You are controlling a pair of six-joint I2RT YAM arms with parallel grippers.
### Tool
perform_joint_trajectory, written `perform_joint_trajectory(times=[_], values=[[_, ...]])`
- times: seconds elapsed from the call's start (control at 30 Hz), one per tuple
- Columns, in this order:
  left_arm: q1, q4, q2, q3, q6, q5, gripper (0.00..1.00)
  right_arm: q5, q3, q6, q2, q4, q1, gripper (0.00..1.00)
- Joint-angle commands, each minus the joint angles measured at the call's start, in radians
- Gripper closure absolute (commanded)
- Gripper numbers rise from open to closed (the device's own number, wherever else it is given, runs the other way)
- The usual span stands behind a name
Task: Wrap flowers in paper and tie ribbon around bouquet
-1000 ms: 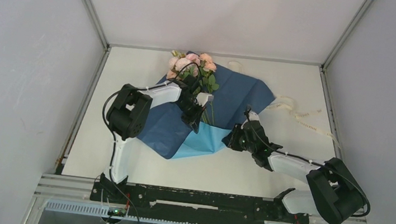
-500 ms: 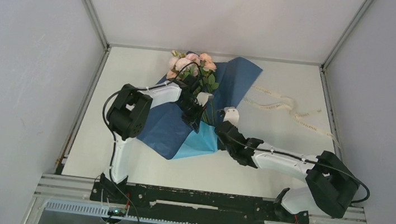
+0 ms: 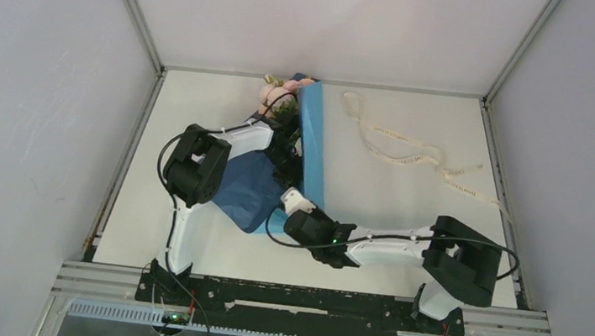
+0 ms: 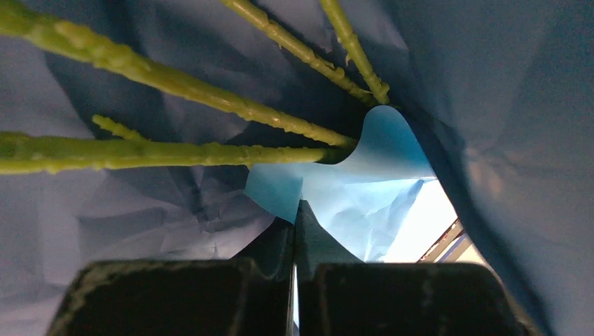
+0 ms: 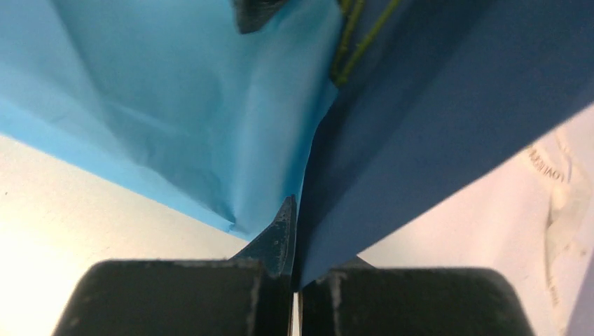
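The flowers [image 3: 273, 93] lie at the back of the table, their green stems [image 4: 175, 152] resting on the blue paper [image 3: 245, 187]. My right gripper [image 3: 295, 200] is shut on the paper's edge [image 5: 434, 91], and the sheet runs into the gap between its jaws [image 5: 295, 210]. The paper's right half stands up as a light-blue flap [image 3: 314, 144] beside the stems. My left gripper [image 3: 286, 162] is shut with its tips [image 4: 298, 210] down on the paper below the stems, the paper held between them. The ribbon [image 3: 401, 156] lies loose to the right.
White tabletop [image 3: 408, 206] shows right of the flap, where the ribbon [image 5: 560, 189] trails toward the right wall. Grey walls and metal frame posts [image 3: 131, 5] enclose the table. A black rail [image 3: 304, 300] runs along the near edge by the arm bases.
My right gripper shut on the paper's right edge and swung left and nearer, lifting that half upright over the stems and uncovering more of the ribbon. My left arm stayed put.
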Motion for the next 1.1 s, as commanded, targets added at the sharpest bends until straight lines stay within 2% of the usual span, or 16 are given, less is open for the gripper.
perform_joint_trajectory(times=[0.0, 0.07, 0.27, 0.33, 0.57, 0.63, 0.73, 0.9, 1.07], values=[[0.017, 0.040, 0.033, 0.025, 0.014, -0.073, 1.00, 0.008, 0.055, -0.194, 0.086, 0.057, 0.052, 1.00], [0.026, 0.027, 0.025, 0.025, 0.020, -0.064, 0.97, -0.021, 0.063, -0.200, 0.111, 0.058, 0.051, 1.00], [0.096, -0.069, -0.040, 0.060, 0.071, -0.055, 0.49, -0.081, 0.086, -0.183, 0.156, 0.031, 0.038, 1.00], [0.142, -0.102, -0.073, 0.092, 0.079, -0.056, 0.41, -0.098, 0.090, -0.172, 0.169, 0.022, 0.035, 1.00], [0.350, -0.101, -0.239, 0.113, 0.011, -0.001, 0.28, -0.124, 0.105, -0.148, 0.210, 0.000, 0.029, 1.00], [0.404, -0.047, -0.298, 0.078, -0.034, 0.025, 0.25, -0.129, 0.105, -0.147, 0.212, 0.003, 0.027, 1.00], [0.469, 0.084, -0.390, -0.027, -0.177, 0.095, 0.19, -0.135, 0.105, -0.148, 0.216, 0.005, 0.019, 1.00], [0.485, 0.306, -0.503, -0.242, -0.404, 0.189, 0.09, -0.135, 0.114, -0.153, 0.222, -0.003, 0.009, 1.00], [0.468, 0.505, -0.585, -0.389, -0.586, 0.265, 0.01, -0.141, 0.116, -0.154, 0.219, -0.001, 0.005, 1.00]])
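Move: The paper's right flap stands upright: its middle is some 10 cm ahead of the left hand, 4 cm to its right and 5 cm higher. The flower heads lie about 20 cm ahead of that hand and 5 cm to its left. The light-blue bottom fold is about 7 cm back, straight behind and just below. The right hand already pinches the flap's near edge; that fold lies some 5 cm to its left and 5 cm below, level with it forward. The flap's near edge stays pinched in the shut right fingers and is carried down about 4 cm and a little left onto the bottom fold. The left fingertips come off the fold by the stem ends, open nearly fully and swing left and up some 15 cm each while reaching forward, then ease slightly back and right, turning about 40 degrees counter-clockwise, to finish beside the flap's free corner. ##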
